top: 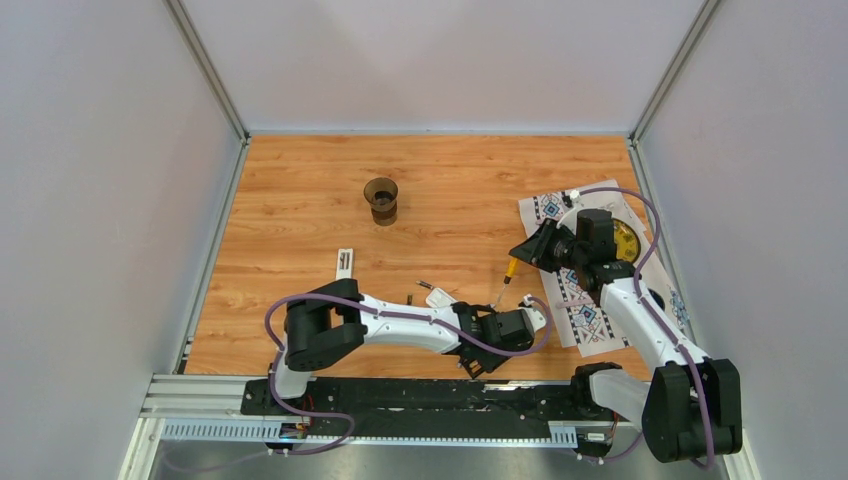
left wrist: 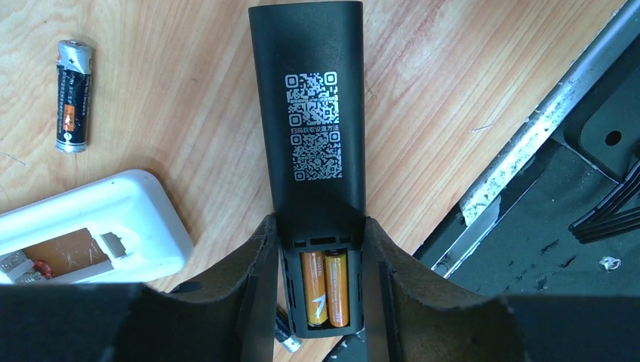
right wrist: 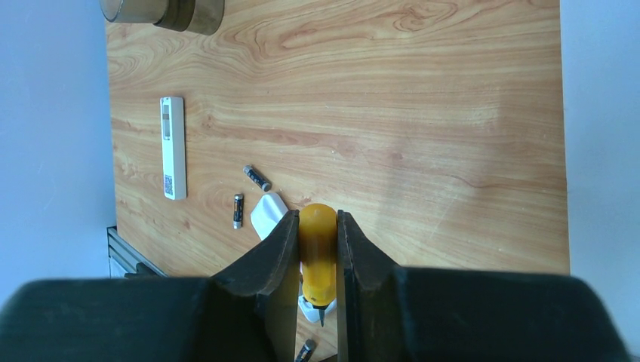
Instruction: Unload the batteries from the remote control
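Note:
In the left wrist view, a black remote control (left wrist: 309, 113) lies back-up on the wood, its battery bay uncovered. Two orange batteries (left wrist: 326, 286) sit side by side in that bay. My left gripper (left wrist: 317, 226) is shut on the remote, one jaw against each side of the bay. A dark grey battery (left wrist: 74, 96) lies loose to the left, and another one (left wrist: 285, 335) peeks out beside the remote. An open white remote (left wrist: 98, 219) lies nearby. My right gripper (right wrist: 318, 219) is shut on a yellow-orange-handled screwdriver (right wrist: 318, 249), held above the table with its tip down.
A dark cup (top: 381, 198) stands at the back middle. A slim white piece (top: 344, 263) lies left of centre, with two loose batteries (right wrist: 256, 178) near it. A patterned mat (top: 590, 310) with a yellow dish (top: 627, 240) is at the right. The metal base rail (left wrist: 528, 128) runs close to the remote.

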Robot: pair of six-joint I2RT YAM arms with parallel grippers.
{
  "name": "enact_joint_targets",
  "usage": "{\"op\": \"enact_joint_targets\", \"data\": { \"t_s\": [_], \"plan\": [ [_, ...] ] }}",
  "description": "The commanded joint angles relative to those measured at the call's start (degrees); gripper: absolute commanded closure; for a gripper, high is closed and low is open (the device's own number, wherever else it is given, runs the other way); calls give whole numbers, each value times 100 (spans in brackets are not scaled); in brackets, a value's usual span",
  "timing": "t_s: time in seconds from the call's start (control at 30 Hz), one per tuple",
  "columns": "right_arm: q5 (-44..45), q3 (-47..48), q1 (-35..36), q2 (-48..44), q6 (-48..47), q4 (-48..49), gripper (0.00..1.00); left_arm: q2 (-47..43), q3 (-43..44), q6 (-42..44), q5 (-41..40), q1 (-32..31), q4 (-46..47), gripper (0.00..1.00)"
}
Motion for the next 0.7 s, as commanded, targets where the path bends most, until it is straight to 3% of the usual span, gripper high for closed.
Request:
{"op": "enact_joint_targets", "data": {
  "t_s": [0.0, 0.37, 0.67],
  "plan": [
    [11, 64, -52, -18, -68, 89, 100, -481, 98, 154, -116, -26, -23, 78],
    [11, 117, -96, -9, -50, 98, 100, -1720, -340, 128, -221, 97, 249, 78],
    [-77, 82, -96, 87, 20, 230, 100, -2617, -1895, -724, -520, 255, 592, 80]
  ]
}}
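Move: Ahead of the left hand, which already grips the black remote near its battery end, the opened white remote lies about 9 cm farther out and 7 cm to the left, on the table. The screwdriver tip hangs some 9 cm ahead, 1 cm right and 4 cm higher; two loose batteries lie around 14 cm ahead and 15 cm left. From the right hand the white remote is roughly 8 cm back, 10 cm left and 11 cm below. Lifting the black remote clear of the table, the left hand goes quickly up about 11 cm, tilting some 15 degrees so its left side drops, then swings left about 4 cm while sinking nearly 3 cm, coming over the near side of the white remote. Its fingers keep their grip; the right hand stays put, holding the screwdriver. ##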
